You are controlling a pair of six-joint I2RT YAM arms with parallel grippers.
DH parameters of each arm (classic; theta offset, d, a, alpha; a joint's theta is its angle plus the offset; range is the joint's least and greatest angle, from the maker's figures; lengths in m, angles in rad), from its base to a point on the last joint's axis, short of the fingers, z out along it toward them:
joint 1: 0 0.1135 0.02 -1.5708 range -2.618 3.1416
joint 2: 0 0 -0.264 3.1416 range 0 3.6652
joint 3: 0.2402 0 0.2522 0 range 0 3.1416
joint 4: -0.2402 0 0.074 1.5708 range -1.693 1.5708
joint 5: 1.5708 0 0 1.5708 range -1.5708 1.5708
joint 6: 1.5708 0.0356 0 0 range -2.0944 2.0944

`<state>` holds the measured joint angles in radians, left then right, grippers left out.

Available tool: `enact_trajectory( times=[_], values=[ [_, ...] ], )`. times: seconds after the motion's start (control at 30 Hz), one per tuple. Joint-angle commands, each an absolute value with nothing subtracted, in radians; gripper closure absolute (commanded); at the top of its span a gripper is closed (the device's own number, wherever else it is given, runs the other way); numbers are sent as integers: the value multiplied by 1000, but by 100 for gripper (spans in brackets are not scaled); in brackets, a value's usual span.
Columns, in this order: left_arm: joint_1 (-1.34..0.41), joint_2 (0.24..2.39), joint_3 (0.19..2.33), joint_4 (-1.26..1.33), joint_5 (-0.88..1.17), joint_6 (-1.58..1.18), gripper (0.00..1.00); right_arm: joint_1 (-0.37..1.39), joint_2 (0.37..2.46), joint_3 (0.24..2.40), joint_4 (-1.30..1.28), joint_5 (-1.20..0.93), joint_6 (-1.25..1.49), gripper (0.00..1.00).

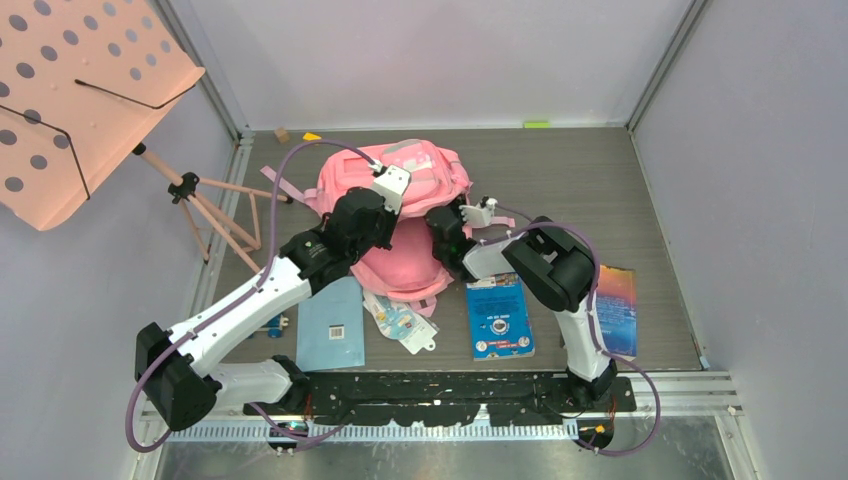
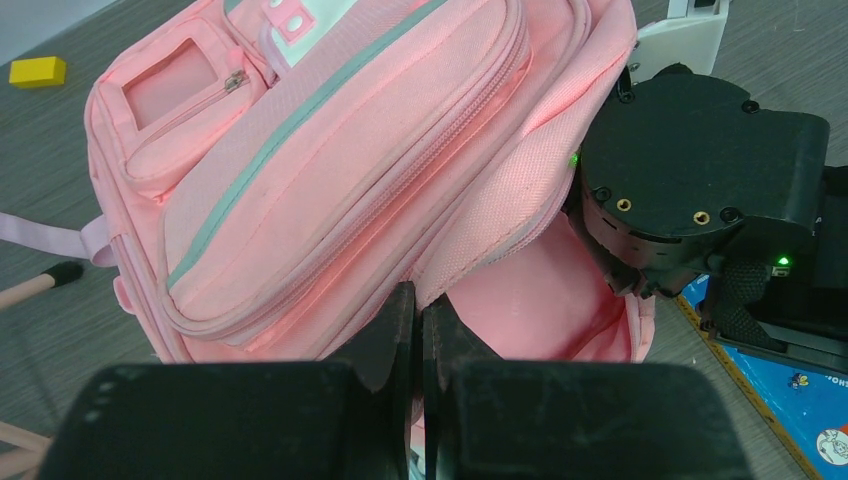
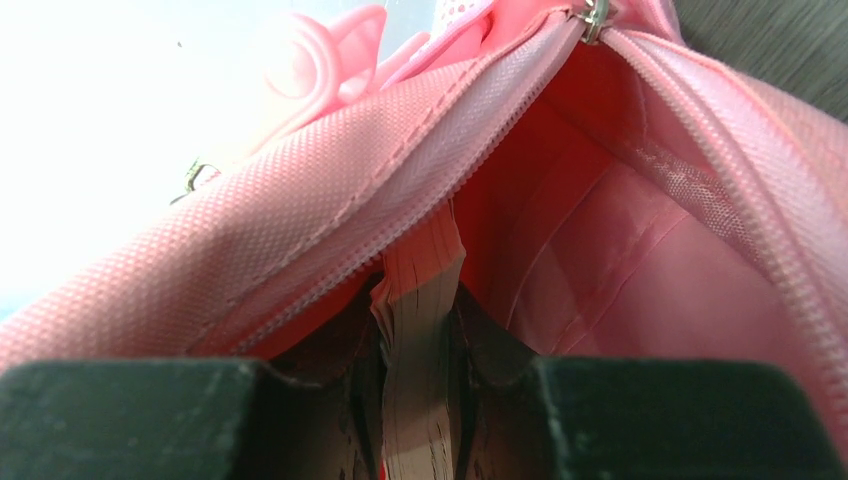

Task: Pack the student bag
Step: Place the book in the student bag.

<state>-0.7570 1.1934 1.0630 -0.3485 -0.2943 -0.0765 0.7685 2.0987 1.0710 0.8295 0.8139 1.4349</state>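
The pink student bag (image 1: 425,185) lies in the middle of the table with its main compartment unzipped. In the left wrist view my left gripper (image 2: 420,300) is shut on the fabric edge of the student bag (image 2: 330,170) at the opening and holds it up. Inside that opening, my right gripper (image 3: 418,305) is shut on a book (image 3: 420,330) whose pale page edges show between the fingers. The bag's pink lining (image 3: 620,270) surrounds it. The right arm's black wrist (image 2: 690,190) sits at the mouth of the bag.
A blue book (image 1: 499,316), a colourful book (image 1: 617,308), a light blue notebook (image 1: 331,324) and a white packet (image 1: 400,320) lie in front of the bag. A salmon music stand (image 1: 80,95) stands at the left. A yellow block (image 1: 312,136) lies at the back.
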Motion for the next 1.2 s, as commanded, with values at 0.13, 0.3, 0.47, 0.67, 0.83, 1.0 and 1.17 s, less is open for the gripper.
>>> enact_trajectory(
  times=[0.13,0.3,0.47,0.67,0.83,1.0,1.17],
  values=[
    [-756,1150,1080,-270,-285,-97,100,768,2071,1110,880,886,1362,71],
    [-756,1150,1080,-272,-285,-95,100,771,2021,1074,815,862,1350,46],
    [-756,1152,1080,-272,-290,-92,100,794,1948,1006,779,863,1302,34],
    [-756,1157,1079,-272,-298,-86,100,815,1832,914,698,824,1280,24],
    [-756,1162,1077,-271,-312,-77,100,841,1719,824,594,754,1260,21],
    [-756,1173,1077,-272,-326,-68,100,861,1557,740,457,692,1204,20],
    [-756,1186,1077,-274,-333,-64,100,857,1392,730,200,629,1096,13]
  ],
)
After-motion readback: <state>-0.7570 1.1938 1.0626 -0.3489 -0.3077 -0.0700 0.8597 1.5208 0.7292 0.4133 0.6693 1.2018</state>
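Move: The book is already in the bag under the lifted flap, held by its right-hand edge in the right fingers; its middle lies some 9 cm to that hand's left, about 1 cm ahead and level with it. The bag's middle is about 8 cm left and 5 cm back, and the blue book lies some 30 cm back, 13 cm right and 9 cm below. From the left hand, which has the flap pinched, the book is about 9 cm ahead, straight in line and 13 cm lower. The book is let go inside the bag: the right fingers open wide while the hand dips a centimetre or two. The hand then draws back about 12 cm towards the bag's mouth, drifting slightly right and rising some 5 cm from its low point, rolling left side down and turning counter-clockwise by 15 to 20 degrees each. The left hand stays put, still pinching the flap up. ##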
